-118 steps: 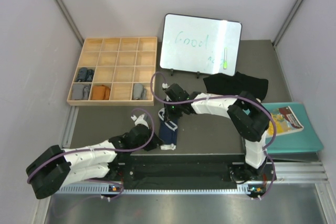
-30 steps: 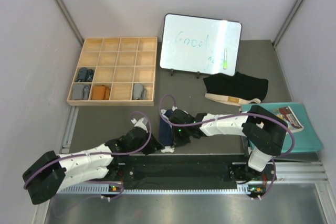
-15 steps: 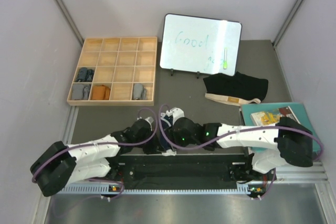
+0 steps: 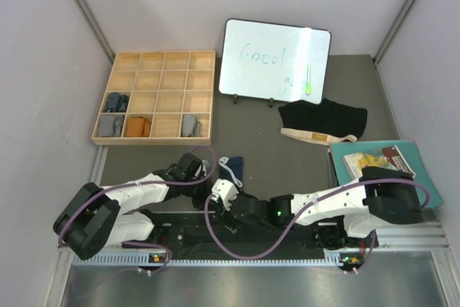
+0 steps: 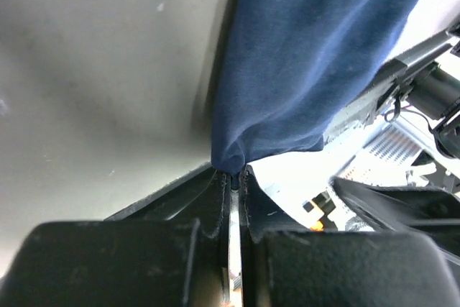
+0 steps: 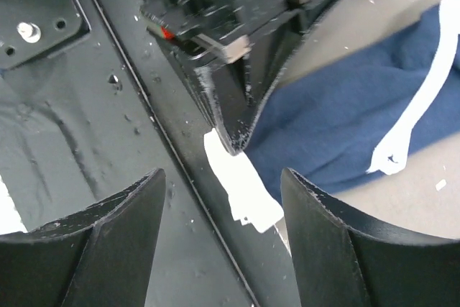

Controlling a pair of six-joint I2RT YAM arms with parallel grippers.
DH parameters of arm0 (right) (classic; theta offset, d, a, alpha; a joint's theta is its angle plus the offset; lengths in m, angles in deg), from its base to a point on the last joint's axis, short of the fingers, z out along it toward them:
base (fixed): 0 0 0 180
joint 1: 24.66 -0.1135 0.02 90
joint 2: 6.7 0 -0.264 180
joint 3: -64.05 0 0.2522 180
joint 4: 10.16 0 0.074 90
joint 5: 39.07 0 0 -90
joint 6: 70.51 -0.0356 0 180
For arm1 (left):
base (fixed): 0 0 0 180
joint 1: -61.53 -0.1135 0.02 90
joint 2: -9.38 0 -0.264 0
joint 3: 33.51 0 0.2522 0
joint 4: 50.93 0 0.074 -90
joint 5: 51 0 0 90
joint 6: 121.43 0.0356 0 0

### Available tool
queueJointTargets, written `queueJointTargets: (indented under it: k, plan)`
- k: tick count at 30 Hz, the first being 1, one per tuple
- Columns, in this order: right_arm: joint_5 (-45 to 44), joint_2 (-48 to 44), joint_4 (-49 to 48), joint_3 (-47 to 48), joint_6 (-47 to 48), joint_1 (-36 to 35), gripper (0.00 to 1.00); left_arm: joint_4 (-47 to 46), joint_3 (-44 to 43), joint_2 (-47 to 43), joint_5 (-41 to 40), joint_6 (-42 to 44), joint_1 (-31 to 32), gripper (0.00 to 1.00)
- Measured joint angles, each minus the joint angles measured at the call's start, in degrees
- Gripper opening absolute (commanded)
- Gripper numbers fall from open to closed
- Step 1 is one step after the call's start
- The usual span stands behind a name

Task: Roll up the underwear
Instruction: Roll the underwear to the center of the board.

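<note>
The navy underwear (image 4: 231, 169) with white trim lies bunched on the dark mat near the front edge. My left gripper (image 4: 214, 172) reaches it from the left. In the left wrist view its jaws (image 5: 231, 174) are shut on a pinched fold of the navy cloth (image 5: 309, 55). My right gripper (image 4: 218, 186) sits just in front of the cloth. It stands open (image 6: 223, 177) with nothing between its fingers (image 6: 108, 242), and beyond them lies the navy underwear (image 6: 345, 120). The black underwear (image 4: 322, 121) with a beige waistband lies flat at the back right.
A wooden compartment tray (image 4: 154, 54) at the back left holds grey and orange rolled cloths. A whiteboard (image 4: 273, 59) stands at the back. A teal folder with a booklet (image 4: 413, 192) lies at the right. A black rail (image 4: 251, 234) runs along the near edge.
My right gripper has opened, let go of the navy underwear and drawn back toward the near edge. The left gripper stays shut on the cloth and has barely moved.
</note>
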Motion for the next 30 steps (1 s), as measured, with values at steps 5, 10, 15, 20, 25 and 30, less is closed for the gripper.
queueJointTargets:
  k: [5, 10, 15, 20, 25, 30]
  plan:
    - [-0.8, 5.0, -0.8, 1.0, 3.1, -0.9, 0.65, 1.6, -1.3, 1.0, 2.0, 2.1, -1.9, 0.00]
    - [-2.6, 9.2, 1.0, 3.7, 4.8, -2.3, 0.64, 2.8, -1.4, 2.0, 3.5, 4.0, -3.6, 0.00]
    - [-6.0, 11.8, 2.7, 5.7, 4.9, -2.5, 0.60, 3.8, -1.8, 2.2, 4.5, 5.4, -4.4, 0.00]
    - [-9.1, 14.7, 4.5, 7.0, 4.9, -2.5, 0.53, 4.6, -2.1, 2.5, 5.3, 6.2, -5.4, 0.00]
    - [-13.2, 16.0, 5.1, 7.6, 4.9, -2.9, 0.20, 5.2, -2.7, 2.5, 6.0, 7.0, -6.0, 0.00]
    - [-13.9, 16.0, 5.3, 7.7, 4.7, -3.7, 0.04, 5.2, -2.7, 2.5, 7.0, 7.1, -6.2, 0.03]
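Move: The white waistband at the navy underwear's near end lies some 5 cm below the open right hand, about 2 cm ahead and 1 cm to its left. The underwear's navy body is about 9 cm ahead of the right hand, level sideways and 5 cm below. From the left hand, already pinching the near left corner, the band lies roughly 3 cm to the right and 1 cm back, at its own height. The right fingers close on the white waistband right beside the left fingertips, pinching it. The right hand gets there by sinking about 5 cm, then also easing some 2 cm forward, its wrist turning about 20 degrees so that the fingers point less leftward and more forward. The left hand keeps its shut hold on the corner, rising barely 1 cm and drifting slightly left. ##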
